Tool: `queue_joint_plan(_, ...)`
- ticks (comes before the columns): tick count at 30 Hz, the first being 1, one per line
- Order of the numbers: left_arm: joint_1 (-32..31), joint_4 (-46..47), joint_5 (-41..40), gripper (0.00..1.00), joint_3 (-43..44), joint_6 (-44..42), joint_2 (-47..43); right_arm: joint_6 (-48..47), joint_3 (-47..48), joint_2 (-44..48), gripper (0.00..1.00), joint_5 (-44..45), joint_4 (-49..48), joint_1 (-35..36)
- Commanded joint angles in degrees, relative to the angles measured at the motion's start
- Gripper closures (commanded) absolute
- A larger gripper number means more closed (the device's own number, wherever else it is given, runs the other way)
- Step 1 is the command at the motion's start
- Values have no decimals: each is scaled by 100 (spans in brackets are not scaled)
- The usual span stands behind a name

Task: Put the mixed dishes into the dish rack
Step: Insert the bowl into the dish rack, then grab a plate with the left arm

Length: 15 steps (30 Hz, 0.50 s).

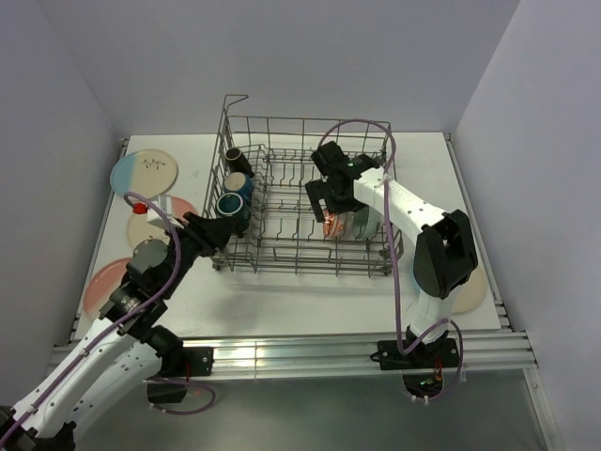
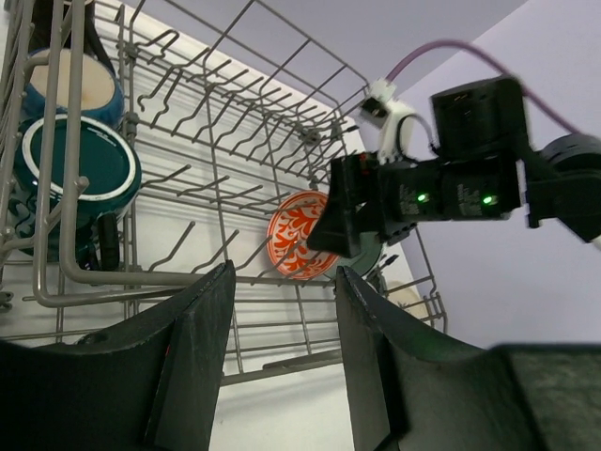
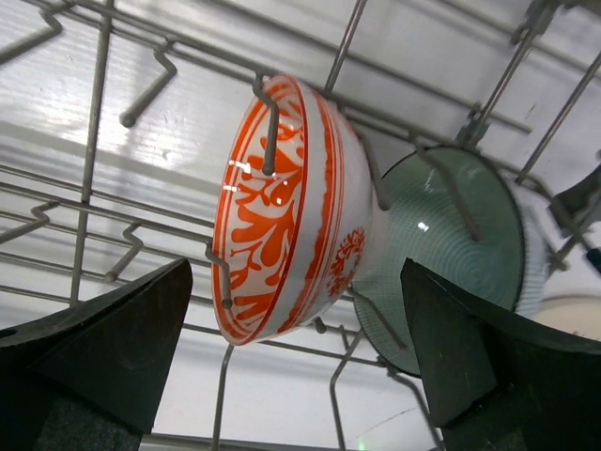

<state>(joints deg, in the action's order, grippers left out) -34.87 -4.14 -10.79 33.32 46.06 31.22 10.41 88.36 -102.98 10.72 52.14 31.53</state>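
Observation:
The grey wire dish rack (image 1: 302,121) stands mid-table. An orange-red patterned bowl (image 3: 282,216) rests on edge between its tines, a pale green bowl (image 3: 460,244) right behind it. My right gripper (image 3: 296,366) is open, its fingers straddling the orange bowl (image 1: 334,226) without touching it. A black mug (image 1: 232,157) and two teal mugs (image 2: 75,164) sit in the rack's left end. My left gripper (image 2: 282,348) is open and empty, high outside the rack's front-left corner (image 1: 223,231). Three plates lie left of the rack: cream-blue (image 1: 144,172), cream-pink (image 1: 155,224), pink (image 1: 105,282).
A cream plate (image 1: 477,289) lies at the right front, partly behind the right arm's base link (image 1: 441,249). The rack's tall sides and upright tines (image 2: 216,141) surround the right gripper. Walls close in the table on the left, back and right.

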Motion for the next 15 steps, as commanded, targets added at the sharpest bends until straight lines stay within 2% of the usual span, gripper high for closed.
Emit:
queue_joint_plan(1, 24, 177, -11, 47, 183, -106, 103, -450, 594, 357, 0, 97, -11, 20)
queue_joint_plan(6, 24, -332, -327, 45, 578, -115, 393, -1260, 1613, 375, 0, -236, 200, -77)
queue_joint_plan(9, 24, -901, -792, 36, 1017, -36, 595, -2138, 2325, 393, 0, -1420, 541, -348)
queue_joint_plan(10, 24, -1052, -907, 31, 1262, -27, 683, -2636, 2492, 401, 0, -2294, 630, -445)
queue_joint_plan(11, 24, -1201, -1021, 29, 1395, -1, 736, -2850, 2737, 428, 0, -2764, 709, -672)
queue_joint_plan(15, 234, -2238, -1680, 17, 2195, 236, 1148, -3668, 2714, 612, 0, -4760, 640, -1183)
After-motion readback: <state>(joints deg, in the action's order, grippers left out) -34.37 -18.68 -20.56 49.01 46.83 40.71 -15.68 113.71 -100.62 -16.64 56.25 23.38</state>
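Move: The orange patterned bowl stands released in the rack tines, almost straight under the open right fingers, some 3 cm below and about 1 cm farther out. The green bowl leans about 8 cm to the right of the orange bowl, level with it; the teal mug stands about 27 cm left of the right hand, level in reach and some 3 cm lower. From the left hand, the orange bowl lies about 10 cm ahead, 26 cm right and 19 cm lower. Pull the right gripper up and clear of the orange bowl, about 17 cm, starting gently and then fast, easing forward a little as it climbs. Keep its fingers wide open, twist the wrist some 30 degrees counter-clockwise and swing the fingertips forward. Meanwhile ease the left gripper forward, let it dip slightly, then lift it up and left, opening its fingers wider. ##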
